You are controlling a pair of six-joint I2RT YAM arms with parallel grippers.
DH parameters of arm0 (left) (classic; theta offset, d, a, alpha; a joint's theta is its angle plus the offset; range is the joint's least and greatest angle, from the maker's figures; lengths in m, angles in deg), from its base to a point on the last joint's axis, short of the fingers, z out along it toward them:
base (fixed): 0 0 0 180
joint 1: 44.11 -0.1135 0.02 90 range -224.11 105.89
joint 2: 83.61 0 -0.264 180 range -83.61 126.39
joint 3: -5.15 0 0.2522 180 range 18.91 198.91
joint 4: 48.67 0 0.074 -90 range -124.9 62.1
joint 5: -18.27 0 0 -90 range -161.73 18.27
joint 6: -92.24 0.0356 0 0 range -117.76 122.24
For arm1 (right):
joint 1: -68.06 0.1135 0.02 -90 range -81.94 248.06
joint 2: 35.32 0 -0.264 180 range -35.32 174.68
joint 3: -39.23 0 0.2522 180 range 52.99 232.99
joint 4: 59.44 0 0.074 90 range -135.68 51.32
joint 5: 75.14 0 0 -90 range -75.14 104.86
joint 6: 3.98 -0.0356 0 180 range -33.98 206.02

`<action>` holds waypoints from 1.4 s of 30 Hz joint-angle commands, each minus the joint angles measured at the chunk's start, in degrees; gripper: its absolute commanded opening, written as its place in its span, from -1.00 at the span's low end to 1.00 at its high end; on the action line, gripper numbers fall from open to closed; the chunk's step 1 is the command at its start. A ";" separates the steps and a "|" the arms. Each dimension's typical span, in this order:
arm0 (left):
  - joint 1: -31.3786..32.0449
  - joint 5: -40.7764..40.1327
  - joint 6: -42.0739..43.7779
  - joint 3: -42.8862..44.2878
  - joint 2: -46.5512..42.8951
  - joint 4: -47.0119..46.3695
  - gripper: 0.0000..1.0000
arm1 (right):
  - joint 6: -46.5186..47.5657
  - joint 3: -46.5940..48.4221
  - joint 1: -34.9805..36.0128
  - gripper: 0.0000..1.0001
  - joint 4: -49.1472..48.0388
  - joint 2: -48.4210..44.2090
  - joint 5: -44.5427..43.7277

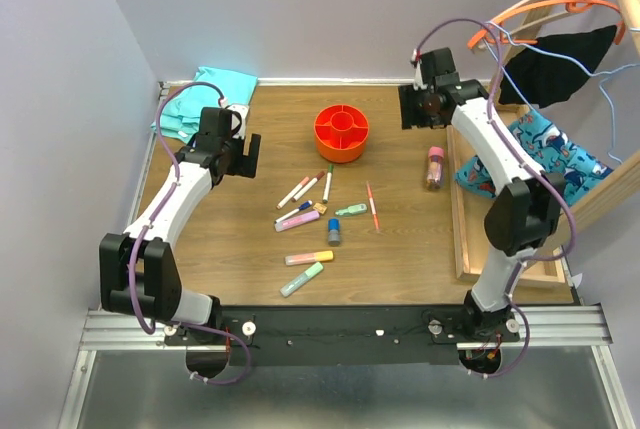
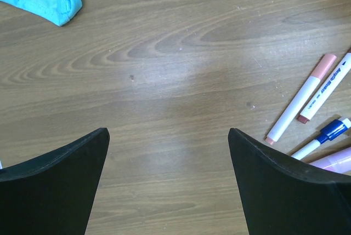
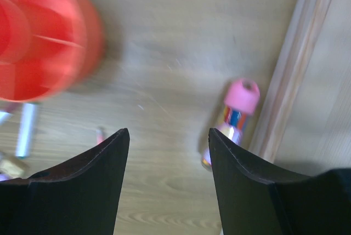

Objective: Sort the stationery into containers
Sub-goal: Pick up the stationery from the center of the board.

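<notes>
The round orange-red organiser (image 1: 341,132) stands at the table's middle back and shows blurred at the left in the right wrist view (image 3: 44,43). In front of it lie white markers (image 1: 312,186), a pink highlighter (image 1: 297,219), a tan block (image 1: 321,207), a small green highlighter (image 1: 351,210), a thin orange-red pen (image 1: 372,206), a blue-grey cylinder (image 1: 334,231), an orange highlighter (image 1: 309,257) and a green highlighter (image 1: 301,279). My left gripper (image 2: 169,133) hangs open over bare wood, with the markers (image 2: 301,98) to its right. My right gripper (image 3: 169,136) is open and empty, right of the organiser.
A pink-capped tube (image 1: 434,167) lies beside the rim of the wooden tray (image 1: 462,209) at the right, and shows by my right gripper's right finger (image 3: 233,120). A teal cloth (image 1: 205,94) sits at the back left. Hangers and clothes hang at the back right.
</notes>
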 commanded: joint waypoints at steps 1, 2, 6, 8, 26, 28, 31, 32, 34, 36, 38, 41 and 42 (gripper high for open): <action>-0.22 -1.06 2.35 1.64 -0.61 0.00 0.97 | -3.86 -5.39 -3.34 0.36 6.97 4.12 -1.99; -0.22 -1.41 2.71 1.55 -0.96 0.18 0.97 | -4.29 -5.04 -4.21 0.36 7.58 5.69 -2.34; 0.04 -1.07 2.10 -0.63 -3.51 -1.13 0.97 | -5.61 -3.46 -4.75 0.39 6.36 8.51 -4.27; 0.30 1.39 1.57 -2.22 -4.74 -2.28 0.97 | -5.79 -3.54 -4.75 0.42 4.35 9.22 -6.11; -1.45 2.54 -2.91 -7.32 -8.52 -6.06 0.97 | -8.43 1.81 -4.84 0.39 2.49 19.41 -20.18; -1.81 2.89 -3.17 -8.03 -8.88 -5.97 0.97 | -8.17 1.99 -4.84 0.39 2.32 20.38 -20.45; -1.89 3.33 -3.53 -8.82 -9.23 -5.80 0.97 | -7.73 1.38 -4.84 0.38 1.70 21.43 -21.32; -1.89 3.42 -3.53 -8.82 -9.14 -5.62 0.97 | -7.55 1.29 -4.84 0.38 1.53 21.70 -21.50; -1.89 3.59 -3.53 -8.91 -9.32 -5.54 0.97 | -7.29 0.85 -4.84 0.38 1.61 21.88 -21.77; -1.89 3.59 -3.61 -8.73 -9.14 -5.45 0.97 | -7.29 0.24 -4.84 0.38 1.79 21.70 -21.59; -1.89 3.68 -3.70 -8.56 -8.79 -5.45 0.97 | -7.37 -1.08 -4.84 0.37 1.88 21.35 -21.94; -1.89 3.77 -3.97 -8.38 -8.26 -5.71 0.97 | -7.46 -2.22 -4.92 0.37 1.53 21.44 -23.08; -1.89 3.77 -4.14 -8.21 -8.09 -5.71 0.97 | -7.29 -2.23 -5.01 0.37 1.53 21.61 -23.09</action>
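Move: The pink-capped tube that I go for lies about 11 cm to my right hand's right, some 4 cm back and 20 cm below. The tray's wall runs about 6 cm beyond the tube on its right side, level with it. The red bowl stands some 18 cm to the right hand's left and 5 cm farther out; the red pen lies about 9 cm left and 16 cm back. From my left hand the tube is roughly 58 cm right, 6 cm ahead. I drop my right hand away from the bowl's side down to the pink-capped tube, about 16 cm in all and 9 cm to the right; the first 10 cm of descent go fast, the rest slower. On the way I tip the open fingers some 15 degrees more downward, turn the wrist clockwise about 20 and dip its left side, stopping close over the cap end with no clear touch. ##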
